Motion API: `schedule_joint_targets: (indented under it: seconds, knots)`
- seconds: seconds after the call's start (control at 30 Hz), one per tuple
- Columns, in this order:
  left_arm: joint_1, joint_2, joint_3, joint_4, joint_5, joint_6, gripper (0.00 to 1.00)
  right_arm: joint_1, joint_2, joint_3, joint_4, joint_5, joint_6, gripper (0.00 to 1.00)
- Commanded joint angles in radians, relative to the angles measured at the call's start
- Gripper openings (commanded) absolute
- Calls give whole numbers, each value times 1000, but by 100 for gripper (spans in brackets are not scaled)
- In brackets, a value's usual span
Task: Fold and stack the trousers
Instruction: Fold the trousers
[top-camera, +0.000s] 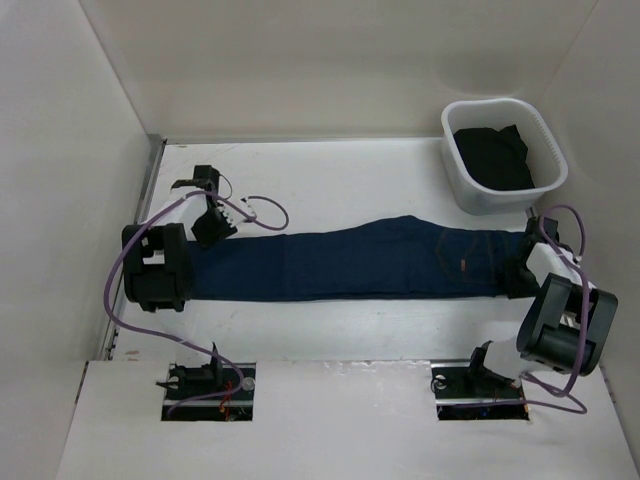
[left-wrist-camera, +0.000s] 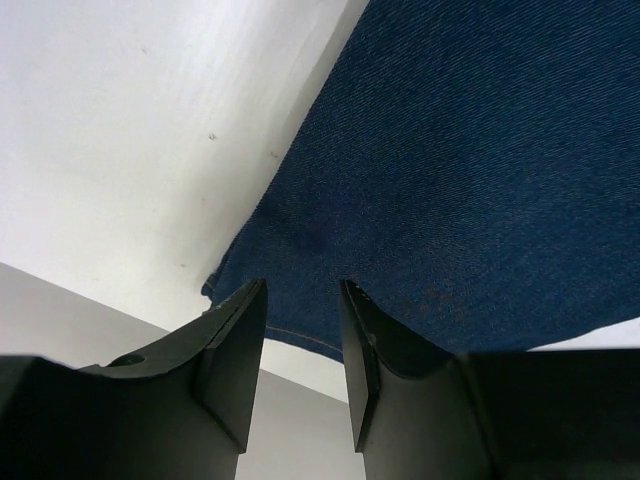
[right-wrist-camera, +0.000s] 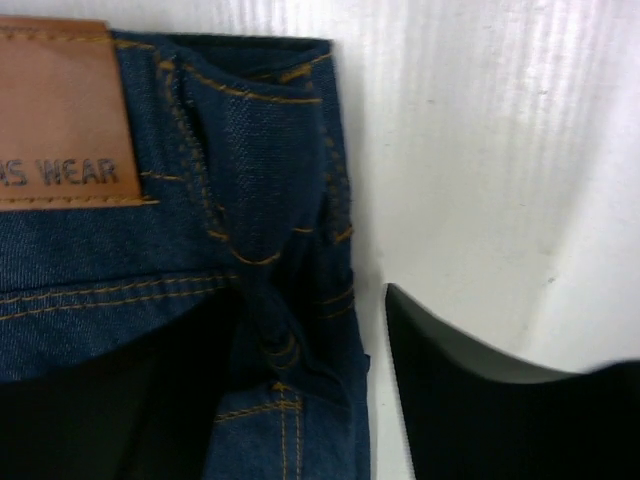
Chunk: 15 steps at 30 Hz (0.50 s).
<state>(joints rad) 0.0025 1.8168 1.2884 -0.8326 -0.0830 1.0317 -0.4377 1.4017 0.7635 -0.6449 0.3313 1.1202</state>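
Note:
The trousers (top-camera: 350, 265) lie flat across the table in one long strip, legs together, hem to the left and waistband to the right. My left gripper (top-camera: 188, 268) sits at the hem end. In the left wrist view its jaws stand apart (left-wrist-camera: 302, 290), just short of the hem of the trousers (left-wrist-camera: 450, 180), with nothing between them. My right gripper (top-camera: 518, 272) is at the waistband. In the right wrist view it is open (right-wrist-camera: 310, 300) and straddles the waistband's corner of the trousers (right-wrist-camera: 250, 120), one finger over the denim, the other finger (right-wrist-camera: 470, 400) on the bare table. A tan leather patch (right-wrist-camera: 60, 110) shows.
A white basket (top-camera: 455, 150) stands at the back right, close behind the waistband, with a dark garment (top-camera: 495, 155) inside. White walls enclose the table (top-camera: 330, 190) on the left, back and right. A raised white ledge runs along the near edge.

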Motion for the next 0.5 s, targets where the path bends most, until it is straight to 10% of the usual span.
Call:
schedule_joint_targets:
  seconds: [0.0,0.33,0.47]
  knots:
    - [20,13,32,7,8,-7,33,6,19,34,37,-15,26,60]
    - [89,-4,32,7,-14,-4,33,-11,-13,0,71,-49,13,3]
    - [104,-43,31,4,-14,-5,33,-13,-78,-20,97,-31,-22,0]
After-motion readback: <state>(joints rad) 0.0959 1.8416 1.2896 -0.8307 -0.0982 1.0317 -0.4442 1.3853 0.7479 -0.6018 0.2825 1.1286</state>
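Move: The back edge of the trousers near the waist already lies between the right gripper's open fingertips, about 1 cm below the hand point. The leather patch is some 8 cm ahead and 6 cm right, the waist end about 7 cm right and 4 cm ahead. The left gripper is low over the leg: the hem's middle lies about 5 cm left, 4 cm back and 2 cm down, the leg's far edge roughly 4 cm straight ahead. Close the right gripper fully on the trousers' back edge near the waist, pinching the cloth while easing about 1 cm forward. Meanwhile sweep the nearly closed left gripper about 3.5 cm left towards the hem, sinking slightly first and turning some 5 degrees counter-clockwise, the fingertips bearing on the leg's upper layer. ##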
